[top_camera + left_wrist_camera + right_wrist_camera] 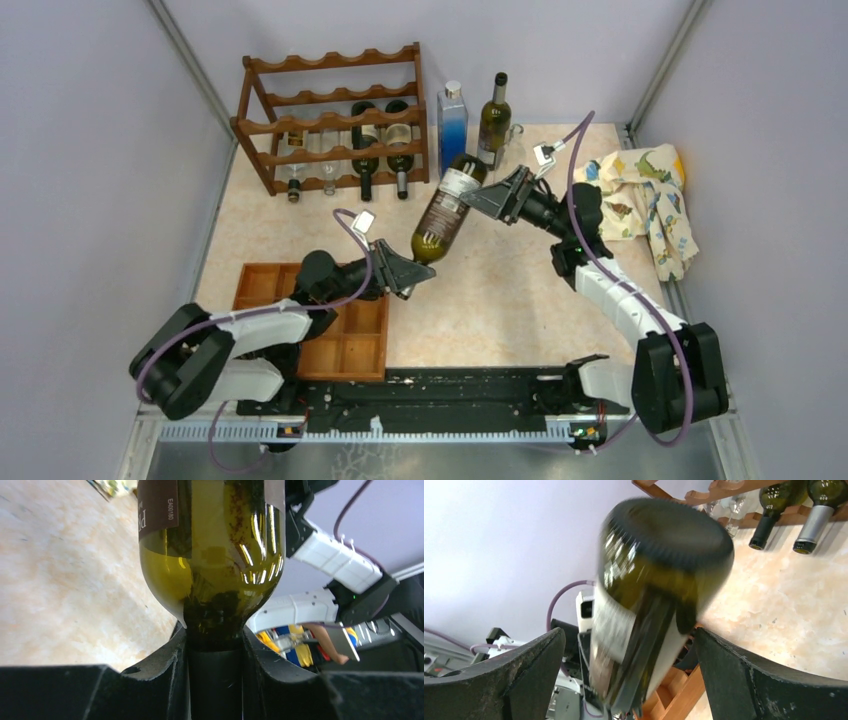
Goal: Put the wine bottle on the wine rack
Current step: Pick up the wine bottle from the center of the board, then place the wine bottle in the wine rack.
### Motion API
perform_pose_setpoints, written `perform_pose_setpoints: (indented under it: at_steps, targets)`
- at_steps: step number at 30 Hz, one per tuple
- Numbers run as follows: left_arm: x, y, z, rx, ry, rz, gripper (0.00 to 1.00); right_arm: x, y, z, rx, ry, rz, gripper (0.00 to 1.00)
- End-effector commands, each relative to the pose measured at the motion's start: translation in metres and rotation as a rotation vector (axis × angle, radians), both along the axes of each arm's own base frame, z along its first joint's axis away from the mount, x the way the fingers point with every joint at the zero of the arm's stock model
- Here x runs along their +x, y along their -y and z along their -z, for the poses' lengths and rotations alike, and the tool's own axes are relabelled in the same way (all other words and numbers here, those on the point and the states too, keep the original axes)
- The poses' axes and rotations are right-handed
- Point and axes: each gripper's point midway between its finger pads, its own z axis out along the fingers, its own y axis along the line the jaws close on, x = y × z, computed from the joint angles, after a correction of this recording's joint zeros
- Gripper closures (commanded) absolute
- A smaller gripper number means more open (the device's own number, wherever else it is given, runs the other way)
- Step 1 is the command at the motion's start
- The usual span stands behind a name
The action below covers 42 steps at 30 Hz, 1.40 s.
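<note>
The wine bottle (448,205) is green with a pale label and hangs tilted above the table's middle, its neck toward the left arm. My left gripper (405,270) is shut on the neck, its fingers (260,655) pressed against both sides just below the bottle's shoulder (215,555). My right gripper (490,197) stands open around the bottle's base end. In the right wrist view the blurred bottle (659,580) sits between the wide-set fingers (734,670), with a gap on each side. The dark wooden wine rack (340,62) stands at the back left and holds two dark bottles (365,150).
A tall blue bottle (452,125), an upright wine bottle (494,118) and a clear glass (515,145) stand at the back, right of the rack. A patterned cloth (645,195) lies at the right. A flat wooden compartment tray (345,345) sits under the left arm.
</note>
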Motion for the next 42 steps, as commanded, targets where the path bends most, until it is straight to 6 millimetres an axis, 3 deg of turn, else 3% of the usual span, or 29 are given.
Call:
perform_pose_setpoints:
  at_steps: [1,12,20,30,35,42]
  targets:
    - [0.021,-0.032,-0.038,-0.074,0.106,-0.181,1.00,-0.019,0.005,-0.035,0.004,0.202,-0.036,0.02]
    - [0.032,-0.098,-0.016,0.198,0.103,-0.410,1.00,-0.024,0.015,-0.015,-0.062,0.225,-0.028,0.02]
    - [0.039,-0.144,-0.016,0.334,0.096,-0.577,1.00,-0.021,0.017,0.004,-0.121,0.213,-0.029,0.02]
    - [0.072,-0.180,-0.028,0.565,0.118,-0.637,1.00,-0.017,0.019,0.029,-0.269,0.201,-0.104,0.02]
    - [0.086,-0.200,-0.035,0.585,0.143,-0.656,1.00,-0.015,0.023,0.038,-0.306,0.187,-0.116,0.02]
    - [0.097,-0.239,-0.023,0.593,0.113,-0.699,1.00,-0.015,0.028,0.043,-0.331,0.201,-0.139,0.02]
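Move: Held by its neck in the left fingers, the wine bottle is bound for the wine rack, whose middle lies some 35 cm ahead of that hand, 17 cm to its left and about 8 cm lower. The blue bottle stands about 33 cm ahead and 8 cm to the hand's right; the wooden tray lies 26 cm left, 4 cm back and 19 cm below. From the right hand the rack is about 23 cm ahead, 32 cm left and 15 cm lower, while the held bottle's body is 6 cm left and 2 cm nearer the base. The left hand keeps its pinch on the neck and swings the bottle some 23 cm left and 9 cm forward towards the rack, nearly level, turning about 40 degrees counter-clockwise and rolling its left side up by some 35 degrees. The right hand, already wide open, lifts slightly, then sinks below its start height as it backs off the bottle a little to the right and back, its fingers tipping down and staying open. ##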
